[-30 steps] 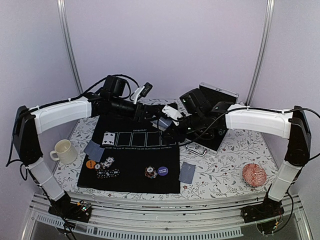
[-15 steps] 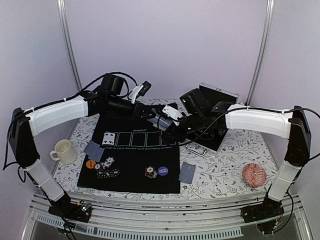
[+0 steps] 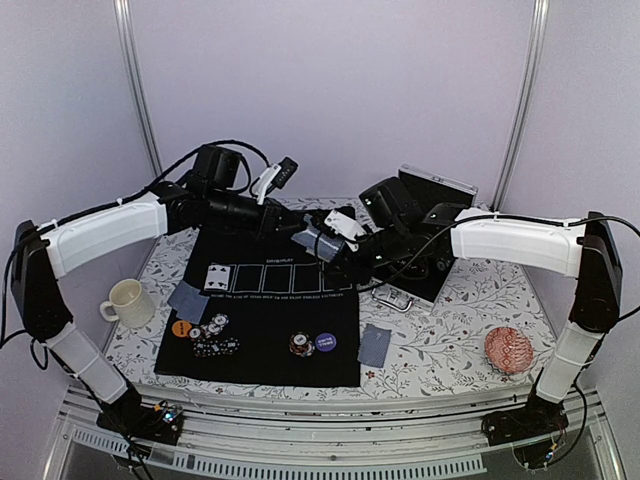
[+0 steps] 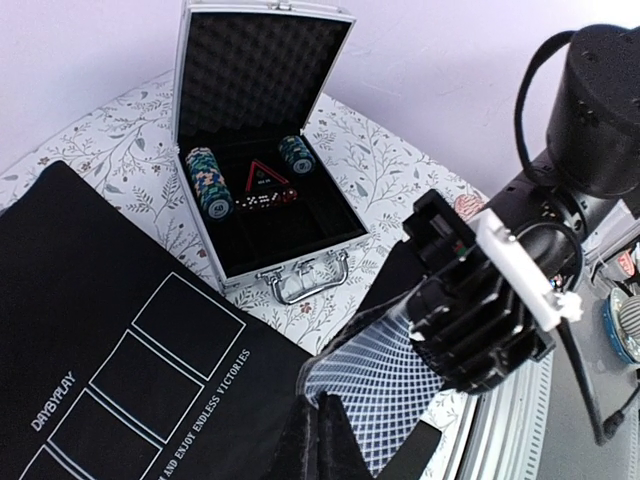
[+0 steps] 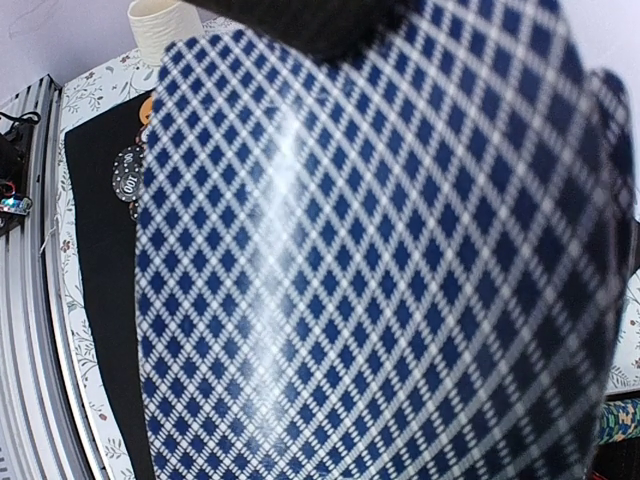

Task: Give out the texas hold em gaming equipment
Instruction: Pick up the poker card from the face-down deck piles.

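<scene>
My right gripper [image 3: 337, 243] hangs over the right edge of the black mat [image 3: 260, 370], shut on blue-lattice-backed playing cards [image 4: 400, 375]. Those cards fill the right wrist view [image 5: 370, 260] and hide the right jaws there. My left gripper [image 4: 318, 397] is shut, pinching the near corner of the top card. On the mat lie a face-up card [image 3: 218, 277], an orange button [image 3: 181, 328], chip stacks [image 3: 215, 325], a row of dark chips [image 3: 216, 348], another chip stack [image 3: 301, 344] and a purple button [image 3: 325, 342]. Face-down cards lie at the mat's left edge [image 3: 188, 300] and off its right edge [image 3: 376, 344].
An open silver case [image 4: 265, 100] with chips [image 4: 205, 180] inside stands at the back, behind the right arm. A cream mug [image 3: 126, 302] sits left of the mat. A red patterned disc [image 3: 508, 350] lies at the right front.
My left gripper has closed on the card's corner, and the left arm has shifted a little to the left. The right arm and its cards have stayed put.
</scene>
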### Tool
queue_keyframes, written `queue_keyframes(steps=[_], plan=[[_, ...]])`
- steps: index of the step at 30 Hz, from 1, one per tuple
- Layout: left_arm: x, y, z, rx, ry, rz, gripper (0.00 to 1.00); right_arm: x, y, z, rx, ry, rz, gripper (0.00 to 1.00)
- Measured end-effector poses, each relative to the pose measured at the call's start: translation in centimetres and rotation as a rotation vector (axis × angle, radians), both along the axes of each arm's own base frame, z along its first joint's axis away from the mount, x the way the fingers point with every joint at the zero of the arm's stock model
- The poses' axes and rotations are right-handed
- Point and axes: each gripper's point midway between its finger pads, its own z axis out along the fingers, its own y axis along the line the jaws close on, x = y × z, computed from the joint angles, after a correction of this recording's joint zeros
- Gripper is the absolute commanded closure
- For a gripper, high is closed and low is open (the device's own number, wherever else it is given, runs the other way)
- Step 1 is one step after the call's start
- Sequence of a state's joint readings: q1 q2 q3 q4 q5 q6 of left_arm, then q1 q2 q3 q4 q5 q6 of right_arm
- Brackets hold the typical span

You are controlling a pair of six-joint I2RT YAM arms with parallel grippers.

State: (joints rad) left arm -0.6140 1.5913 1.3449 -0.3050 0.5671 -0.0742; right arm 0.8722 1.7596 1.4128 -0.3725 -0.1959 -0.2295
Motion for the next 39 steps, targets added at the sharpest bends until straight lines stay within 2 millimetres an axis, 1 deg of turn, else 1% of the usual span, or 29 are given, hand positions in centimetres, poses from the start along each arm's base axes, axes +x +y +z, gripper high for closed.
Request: queue_keyframes(steps=[7,11,23,30,33,37,39], plan=[[-0.6,-0.1,1.0,-0.032,-0.018,-0.025,1.00,0.0,0.0,0.0,0.000,0.000,0.000,0.63],[-0.6,0.3,1.4,-0.054,-0.025,-0.023,1.00,0.0,0.0,0.0,0.001,0.000,0.000,0.63],[0.8,2.3,1.9,-0.162,0.027,0.009,1.00,-0.2,0.1,0.2,0.032,0.030,0.028,0.63],[0.8,2.7,2.5,-0.206,0.046,0.001,1.00,-0.2,-0.1,0.0,0.035,0.043,0.030,0.63],[0.7,3.4,3.2,-0.225,0.041,0.005,1.00,0.0,-0.2,-0.1,0.035,0.044,0.026,0.63],[1.2,4.9,4.5,-0.249,0.010,0.037,1.00,0.3,-0.5,-0.2,0.034,0.051,0.017,0.63],[1.4,5.3,4.9,-0.256,0.000,0.045,1.00,0.4,-0.6,-0.2,0.035,0.053,0.015,0.63]])
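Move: The left fingers already pinch the edge of the top poker card. The face-down deck held by the right hand lies about 6 cm right, 4 cm back and roughly 4 cm below them. From the left hand, the four of clubs on the mat is about 19 cm left, 3 cm back and 22 cm down, while the open chip case is some 24 cm right, level, 20 cm down. From the right hand, that top card is about 4 cm left, 2 cm ahead and 3 cm above. Keeping its shut pinch on the edge of the top card, the left hand draws it off the deck: first it lifts a little, easing back slightly, then pulls left and up, about 5 cm each way overall, while the wrist tips the fingers up some 15 degrees towards level. The right hand keeps holding the deck nearly still. ##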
